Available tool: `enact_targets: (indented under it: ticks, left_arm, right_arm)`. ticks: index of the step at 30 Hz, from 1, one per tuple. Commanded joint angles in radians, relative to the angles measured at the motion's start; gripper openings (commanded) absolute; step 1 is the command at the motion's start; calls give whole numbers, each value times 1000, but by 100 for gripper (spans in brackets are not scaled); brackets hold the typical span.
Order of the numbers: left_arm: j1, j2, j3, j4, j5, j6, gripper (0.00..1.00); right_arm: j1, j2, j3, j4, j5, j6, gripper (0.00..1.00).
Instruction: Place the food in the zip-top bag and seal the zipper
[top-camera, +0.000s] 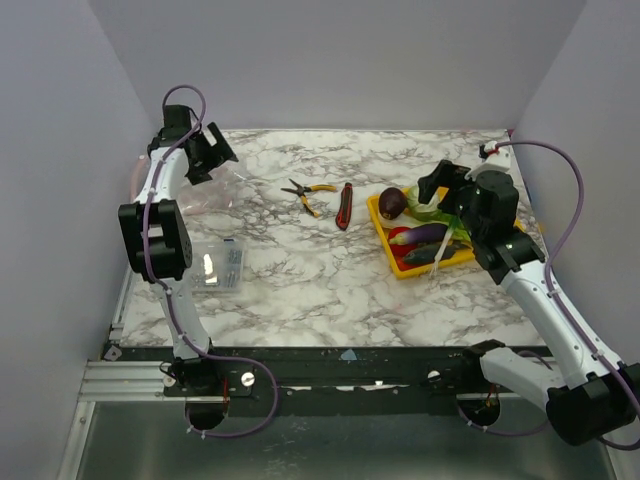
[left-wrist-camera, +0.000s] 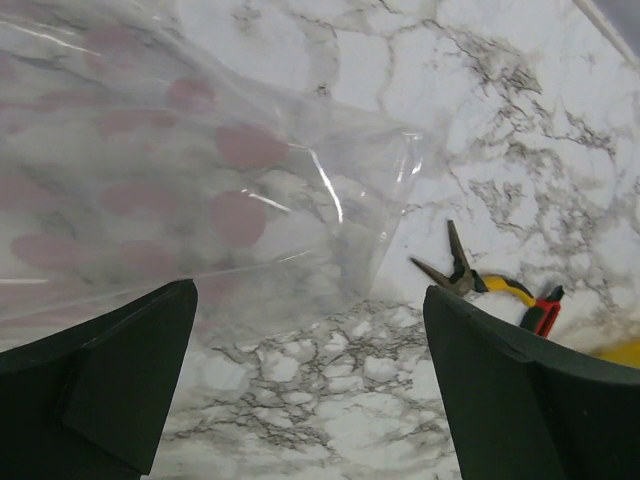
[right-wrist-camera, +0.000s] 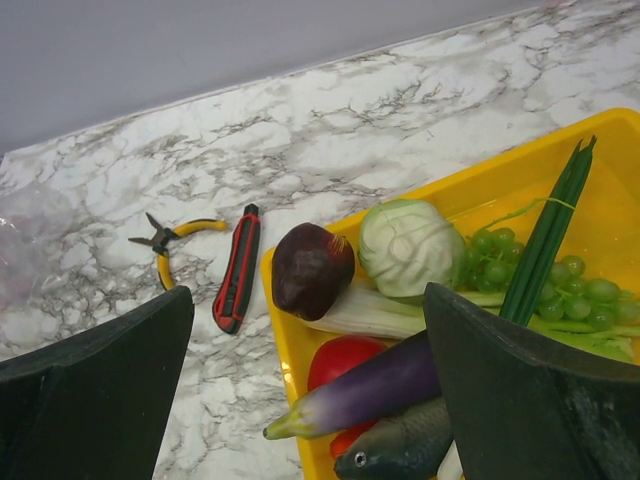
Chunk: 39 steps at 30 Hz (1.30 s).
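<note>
The zip-top bag (left-wrist-camera: 200, 170) lies flat on the marble at the back left (top-camera: 218, 188), clear film with faint pink dots; I cannot make out its zipper. My left gripper (left-wrist-camera: 310, 290) hovers open well above the bag's right edge, nothing between its fingers. The food sits in a yellow tray (right-wrist-camera: 275, 330) at the right (top-camera: 385, 240): a maroon round piece (right-wrist-camera: 310, 268), pale green cabbage (right-wrist-camera: 410, 245), purple eggplant (right-wrist-camera: 380, 392), a red piece (right-wrist-camera: 345, 362), a grey fish (right-wrist-camera: 400, 450) and green grapes (right-wrist-camera: 510, 265). My right gripper (right-wrist-camera: 308, 295) hangs open over the tray (top-camera: 440, 185), holding nothing.
Yellow-handled pliers (top-camera: 308, 192) and a red-and-black utility knife (top-camera: 344, 205) lie between the bag and the tray. A rigid clear box (top-camera: 218, 264) stands near the left arm. Grey walls close in the table on three sides.
</note>
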Motion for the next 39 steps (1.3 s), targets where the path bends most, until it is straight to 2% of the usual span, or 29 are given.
enact_targets:
  ticks: [1,9,11,14,16,20,24,28,30,33,34,36,39]
  left_arm:
    - [2,96,62,-11,301,-86,98]
    - [-124,195,186,49,538,-202,99]
    - [-187,234,265,13,555,-186,99]
    - [-221,250,348,-38,539,-136,99]
    - [-216,186,294,-37,456,-98,99]
    - [-176,-1,102,-8,147,11,99]
    - [-97,-68,40,-28,-110,48,99]
    - [-73,5,145,-118,-249,72,99]
    - [-94,68,243,-179,-290,113,99]
    - [-124,162,390,-252,-432,197,99]
    - [-165,182,423,-264,-476,237,99]
    - [-194,211,456,-260,-546,301,98]
    - [-215,235,456,-229,-546,381,98]
  right_arm:
    - [-5,-10,-18,-13,-23,1,100]
    - [-5,-2,-23,1,-60,36,100]
    - [-5,-2,-20,0,-71,41,100]
    - [-6,-4,-15,-2,-71,41,100]
    - [-6,-7,-14,-7,-70,41,100]
    - [-5,-10,-16,-5,-75,42,100]
    - [-5,0,-20,8,-84,40,100]
    - [-5,16,-15,12,-96,43,100]
    - [-5,17,-18,14,-96,43,100]
    - [-5,14,-29,21,-89,43,100]
    - [-5,14,-31,23,-90,43,100]
    - [-6,14,-36,20,-94,43,100]
    - [-5,13,-39,22,-96,41,100]
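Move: The zip-top bag lies flat at the table's far left, its middle about 11 cm to the left of the left hand, level with it front to back and some 14 cm below. From that hand, the pliers lie roughly 20 cm to the right and level with it. The clear box sits about 22 cm back and 6 cm to the left. From the right hand, the bag is some 70 cm left, 17 cm ahead and 27 cm lower. The bag is left ungripped as the left hand, its fingers staying wide open, swings about 20 cm right towards the pliers' side, its left side dipping and turning clockwise. It then sweeps back left nearly as far, ending about 5 cm farther out and slightly higher, its left side now rolled up some 25 degrees from the start. ##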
